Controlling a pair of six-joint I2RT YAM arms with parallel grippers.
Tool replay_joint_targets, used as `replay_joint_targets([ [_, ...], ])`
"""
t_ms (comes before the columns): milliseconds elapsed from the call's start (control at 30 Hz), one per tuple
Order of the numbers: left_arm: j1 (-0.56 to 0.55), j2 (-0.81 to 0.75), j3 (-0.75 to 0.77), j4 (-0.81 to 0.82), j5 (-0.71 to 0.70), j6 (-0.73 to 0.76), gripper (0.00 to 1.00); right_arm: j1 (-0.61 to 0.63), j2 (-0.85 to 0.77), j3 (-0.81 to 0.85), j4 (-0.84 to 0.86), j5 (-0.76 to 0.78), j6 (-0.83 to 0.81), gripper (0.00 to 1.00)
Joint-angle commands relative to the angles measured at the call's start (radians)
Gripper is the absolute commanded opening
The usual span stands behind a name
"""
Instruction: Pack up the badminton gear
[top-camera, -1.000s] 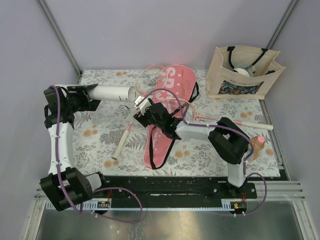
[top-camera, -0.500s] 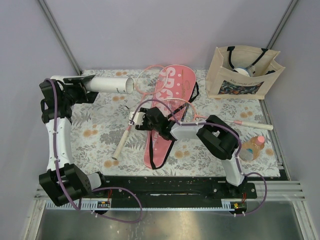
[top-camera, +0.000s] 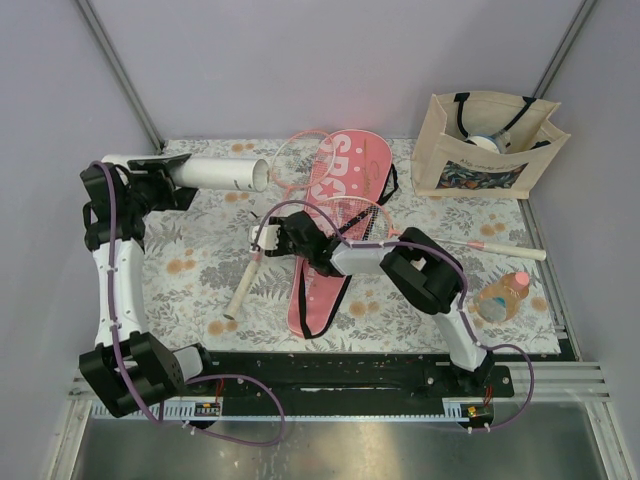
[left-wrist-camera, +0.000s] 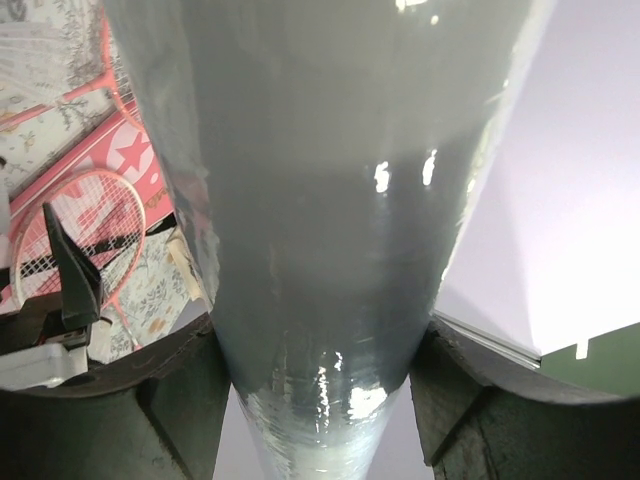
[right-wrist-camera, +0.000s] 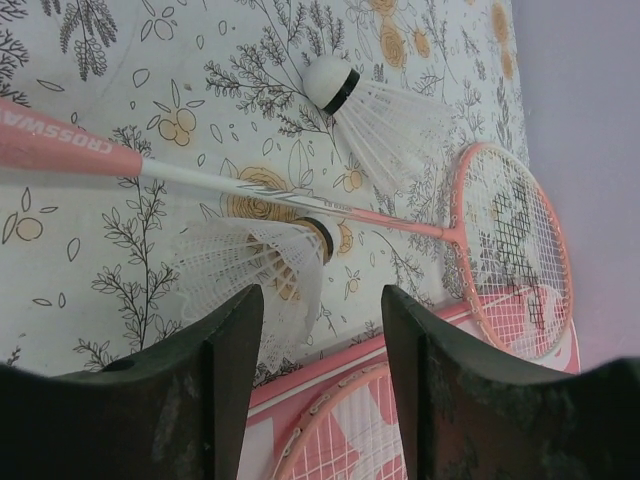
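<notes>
My left gripper (top-camera: 165, 172) is shut on the white tube (top-camera: 222, 173), which is held level above the back-left of the table; the tube (left-wrist-camera: 320, 200) fills the gap between both fingers. The pink "SPORT" cover (top-camera: 345, 170) lies in the middle. One racket (top-camera: 243, 285) lies left of it, the other racket (top-camera: 362, 213) across it with its handle to the right. My right gripper (top-camera: 263, 238) is low over the first racket's shaft (right-wrist-camera: 230, 182), open (right-wrist-camera: 322, 300). A white shuttlecock (right-wrist-camera: 250, 262) lies against its left finger; another shuttlecock (right-wrist-camera: 375, 105) lies beyond.
A beige tote bag (top-camera: 488, 148) stands at the back right. A peach bottle (top-camera: 505, 292) lies near the right edge by the right arm's elbow. The floral tablecloth (top-camera: 190, 265) covers the table, and grey walls close in on both sides.
My right gripper has reached left over the cover to the racket shaft and its jaws have narrowed slightly. The left arm raised the tube a little and is still moving.
</notes>
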Motion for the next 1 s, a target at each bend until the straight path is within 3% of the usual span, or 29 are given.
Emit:
replay_joint_targets([
  [0, 0.004, -0.058, -0.041, 0.031, -0.008, -0.095, 0.41, -0.006, 0.038, 0.052, 0.029, -0.002, -0.045, 0.57],
  [67, 0.004, -0.054, -0.041, 0.032, -0.005, -0.089, 0.40, -0.005, 0.037, 0.052, 0.043, 0.004, -0.052, 0.47],
  [133, 0.002, -0.051, -0.037, 0.028, -0.006, -0.082, 0.41, -0.003, 0.021, 0.038, 0.067, 0.006, -0.057, 0.26],
  [267, 0.004, -0.044, -0.037, 0.031, 0.006, -0.060, 0.41, -0.005, -0.072, -0.057, 0.168, -0.008, -0.019, 0.02],
  [500, 0.004, -0.036, -0.069, 0.001, 0.049, 0.039, 0.41, -0.003, -0.353, -0.290, 0.278, 0.032, 0.179, 0.00],
  [633, 0.004, -0.035, -0.081, -0.011, 0.069, 0.098, 0.41, -0.005, -0.567, -0.431, 0.223, 0.069, 0.337, 0.00],
  [833, -0.012, 0.004, -0.089, -0.014, 0.155, 0.185, 0.42, -0.003, -0.964, -0.666, 0.169, -0.052, 0.559, 0.00],
  [967, -0.053, 0.021, -0.086, -0.014, 0.181, 0.256, 0.43, -0.003, -1.131, -0.755, 0.201, -0.169, 0.668, 0.00],
])
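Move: Just below the right hand's open fingers lies the shuttlecock, about 1 cm ahead, 2 cm left and 2 cm down. Across the pink racket's shaft another shuttlecock lies some 6 cm ahead of the hand and 10 cm left; that racket's handle is roughly 15 cm back and 9 cm left. The second racket's head is about 19 cm right, 3 cm ahead. From the left hand, the first shuttlecock is some 3 cm ahead, 20 cm right and 28 cm below. Closing on the shuttlecock's skirt after dipping a centimetre, the right fingers pinch it. The right hand then lifts it some 20 cm while drawing back and right about 13 cm each way, the fingers tilting up by around 40 degrees until near level. The left hand keeps its grip on the white tube, sinking about 5 cm and turning clockwise some 10 degrees. ##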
